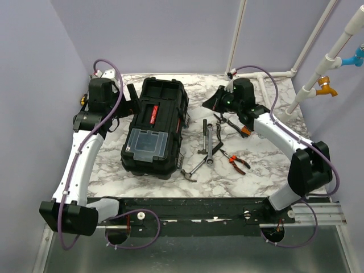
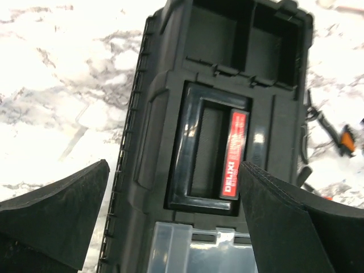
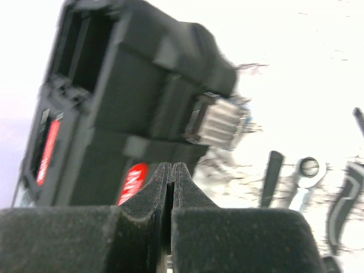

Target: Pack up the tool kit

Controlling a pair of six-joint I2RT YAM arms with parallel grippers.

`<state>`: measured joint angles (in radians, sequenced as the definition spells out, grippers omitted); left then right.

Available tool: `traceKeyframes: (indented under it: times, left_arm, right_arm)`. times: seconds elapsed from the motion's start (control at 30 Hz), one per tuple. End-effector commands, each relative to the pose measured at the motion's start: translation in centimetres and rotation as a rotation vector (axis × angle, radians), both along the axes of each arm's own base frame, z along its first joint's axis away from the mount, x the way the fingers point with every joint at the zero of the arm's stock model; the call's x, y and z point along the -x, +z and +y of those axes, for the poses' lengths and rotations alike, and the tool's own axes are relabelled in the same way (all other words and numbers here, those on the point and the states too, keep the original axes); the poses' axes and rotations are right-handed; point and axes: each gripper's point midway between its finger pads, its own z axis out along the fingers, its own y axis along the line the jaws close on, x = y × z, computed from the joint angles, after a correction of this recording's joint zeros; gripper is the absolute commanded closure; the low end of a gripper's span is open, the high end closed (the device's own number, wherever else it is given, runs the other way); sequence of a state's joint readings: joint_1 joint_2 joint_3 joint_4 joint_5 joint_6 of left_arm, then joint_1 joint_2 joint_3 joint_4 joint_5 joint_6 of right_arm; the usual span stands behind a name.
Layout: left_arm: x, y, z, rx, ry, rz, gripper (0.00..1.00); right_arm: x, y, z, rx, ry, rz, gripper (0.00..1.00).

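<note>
The black toolbox lies closed on the marble table, with a red label plate beside its handle and a clear-lidded compartment at the near end. My left gripper hovers at the box's left side, wide open and empty, its view looking down on the lid. My right gripper is shut on nothing, just right of the box's far end and facing its metal latch. A hammer, a wrench and orange-handled pliers lie loose to the right of the box.
Another metal tool lies by the box's near right corner. Dark-handled pliers sit under the right forearm. White pipes stand at the back right. Purple walls close in the table.
</note>
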<state>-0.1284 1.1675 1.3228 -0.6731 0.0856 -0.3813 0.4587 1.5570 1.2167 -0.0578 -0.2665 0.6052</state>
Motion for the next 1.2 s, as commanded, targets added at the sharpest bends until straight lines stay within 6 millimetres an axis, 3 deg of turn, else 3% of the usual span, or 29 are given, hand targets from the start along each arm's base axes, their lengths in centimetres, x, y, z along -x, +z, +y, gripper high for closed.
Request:
traceKeyframes:
  times: [0.0,0.27,0.4,0.5,0.63,0.77,0.93,1.17]
  left_arm:
    - [0.3,-3.5,0.6,-0.079,-0.013,0.132,0.02]
    - [-0.3,-4.8,-2.5,-0.002,-0.179,0.145,0.01]
    - [0.8,-3.3,-3.7,0.022,-0.257,0.029,0.02]
    - [1.8,-0.8,-4.5,0.007,-0.281,-0.085,0.02]
    - [3.1,1.5,-6.9,-0.018,-0.347,-0.167,0.02]
    - [3.2,1.0,-8.9,-0.018,-0.374,-0.115,0.04]
    - [2.1,-1.1,-10.0,-0.046,-0.329,-0.023,0.06]
    - [0.4,-3.0,-9.7,-0.207,-0.218,0.048,0.06]
  right_arm:
    - [-1.6,-4.1,-1.3,-0.017,0.040,0.134,0.97]
    - [-6.7,-9.4,-0.5,0.001,0.085,0.249,0.98]
    - [-8.9,-12.2,0.0,0.072,0.123,0.309,0.98]
    - [-10.0,-14.3,0.4,0.096,0.145,0.344,0.99]
    - [-11.2,-16.8,1.3,0.097,0.181,0.379,0.99]
    - [-11.4,-18.4,2.5,0.070,0.271,0.417,0.99]
    - [-11.3,-19.5,4.4,0.043,0.340,0.428,0.99]
    - [-7.8,-20.7,6.9,0.027,0.524,0.460,0.99]
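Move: The tool box stands lid-shut with its latches facing right. Its far latch lies about 6 cm ahead of the right hand, 7 cm to its left and 15 cm below. On the table some 23 cm down lie the hammer, 3 cm ahead and straight under, and the wrench, level and 2 cm right. The lid handle is about 5 cm ahead of the left hand, 6 cm right and 10 cm below; the clear compartment is 9 cm back, 4 cm right. Downward by some 20 cm and forward about 11, the shut right fingers drop beside the box's right flank towards the far latch, drifting left late while they tip down and turn counter-clockwise. Still wide open, the left hand swings about 11 cm right over the lid, past the handle, dipping, rising, then sinking again as it turns about 20 degrees clockwise. ##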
